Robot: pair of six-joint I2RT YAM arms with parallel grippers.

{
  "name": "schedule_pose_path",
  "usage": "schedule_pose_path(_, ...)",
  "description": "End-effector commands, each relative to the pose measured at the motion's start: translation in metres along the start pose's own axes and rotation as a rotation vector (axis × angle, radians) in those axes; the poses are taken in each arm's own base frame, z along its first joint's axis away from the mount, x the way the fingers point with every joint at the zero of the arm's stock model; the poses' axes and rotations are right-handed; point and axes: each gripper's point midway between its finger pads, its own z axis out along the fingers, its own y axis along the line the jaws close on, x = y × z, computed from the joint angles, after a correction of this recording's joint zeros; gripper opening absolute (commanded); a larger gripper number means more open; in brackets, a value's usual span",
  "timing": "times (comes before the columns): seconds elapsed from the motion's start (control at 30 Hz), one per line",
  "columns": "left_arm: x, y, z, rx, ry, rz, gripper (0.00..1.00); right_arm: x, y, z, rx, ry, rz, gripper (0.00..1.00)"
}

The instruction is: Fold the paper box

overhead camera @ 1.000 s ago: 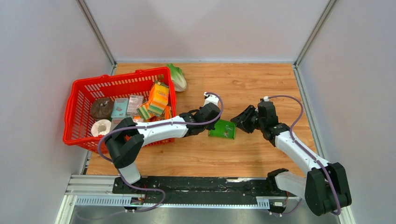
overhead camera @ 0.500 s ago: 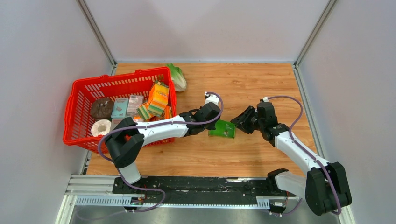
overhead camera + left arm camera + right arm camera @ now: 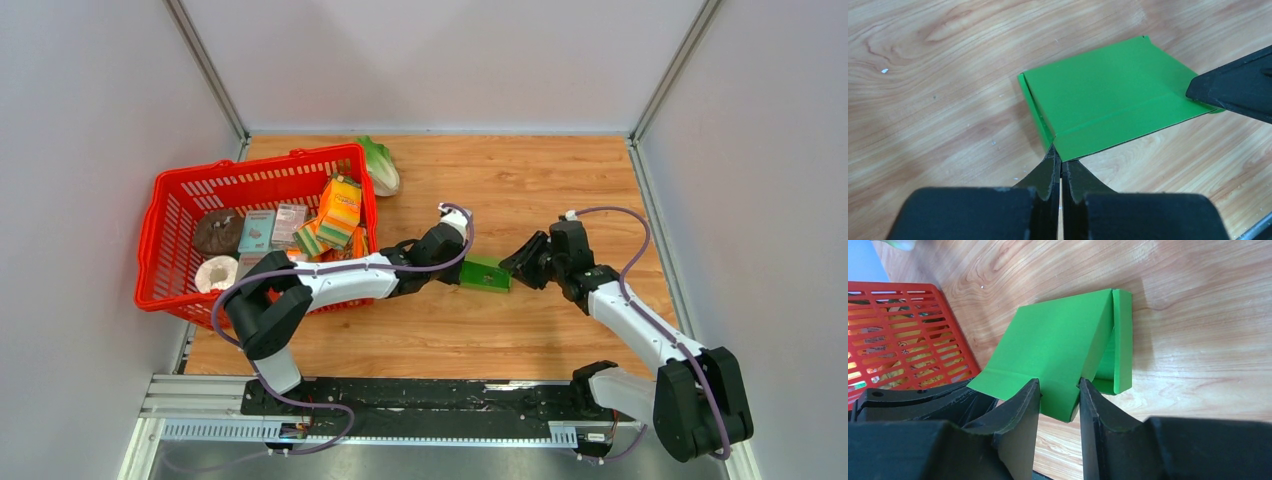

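The paper box [image 3: 485,273] is bright green card, part folded, lying on the wood table between my two arms. Seen from the left wrist, the paper box [image 3: 1108,90] has a creased lid, and my left gripper [image 3: 1059,152] is shut with its tips pinching the near corner. My left gripper [image 3: 462,270] is at the box's left end and my right gripper [image 3: 512,268] at its right end. In the right wrist view the lid of the paper box [image 3: 1053,345] slopes up over a shallow tray. My right gripper [image 3: 1059,387] stands part open, its fingers straddling a green flap.
A red basket [image 3: 255,165] holding an orange carton [image 3: 342,200] and other packets stands at the left, close behind my left arm. A lettuce [image 3: 380,165] lies behind it. Grey walls close off three sides. The basket's mesh [image 3: 903,335] shows left of the box.
The box has shifted a little right and turned, now looking narrower from above. My left gripper has moved only a little. My right gripper's jaws have narrowed around the flap.
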Motion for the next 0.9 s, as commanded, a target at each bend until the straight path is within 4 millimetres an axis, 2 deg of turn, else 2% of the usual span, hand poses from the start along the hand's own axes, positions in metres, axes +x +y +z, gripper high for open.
schedule_pose_path(0.0,-0.035,-0.095,-0.023,0.405,-0.114,-0.021,0.00,0.026,0.043,-0.008,-0.181,0.133,-0.026,0.35)
schedule_pose_path(0.23,-0.012,-0.075,-0.016,0.328,-0.069,0.013,0.00,0.028,0.033,-0.005,-0.143,0.147,-0.064,0.37)
schedule_pose_path(0.43,0.001,-0.069,-0.014,0.312,-0.035,0.036,0.04,0.031,0.017,-0.002,-0.071,0.167,-0.143,0.37)
schedule_pose_path(0.53,0.004,-0.066,-0.016,0.305,-0.026,0.046,0.08,0.033,0.010,0.000,-0.044,0.172,-0.166,0.37)
schedule_pose_path(0.73,0.016,-0.058,-0.025,0.289,0.029,0.091,0.31,0.030,0.006,0.003,-0.025,0.167,-0.203,0.37)
schedule_pose_path(0.87,0.030,-0.047,-0.035,0.269,0.079,0.117,0.34,0.030,0.003,0.006,-0.015,0.168,-0.213,0.38)
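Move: The left gripper sits shut at the near left corner of the paper box's lid. The box's middle is about 3 cm ahead, 6 cm to its right and 3 cm below. The red basket's middle stands some 40 cm to its left and 8 cm ahead, the lettuce roughly 17 cm left and 24 cm ahead, both near hand height. For the right gripper, at the near right corner, the box's middle is about 4 cm ahead, 4 cm left and 3 cm below. Lower both grippers about 3 cm together at the lid's near corners, drawing them back towards the base, the left about 4 cm and the right some 2.5 cm. Turn the left slightly clockwise and open its shut fingers to about a third as it backs off the flap corner; turn the right slightly counter-clockwise, its part-open fingers still straddling the right corner. ##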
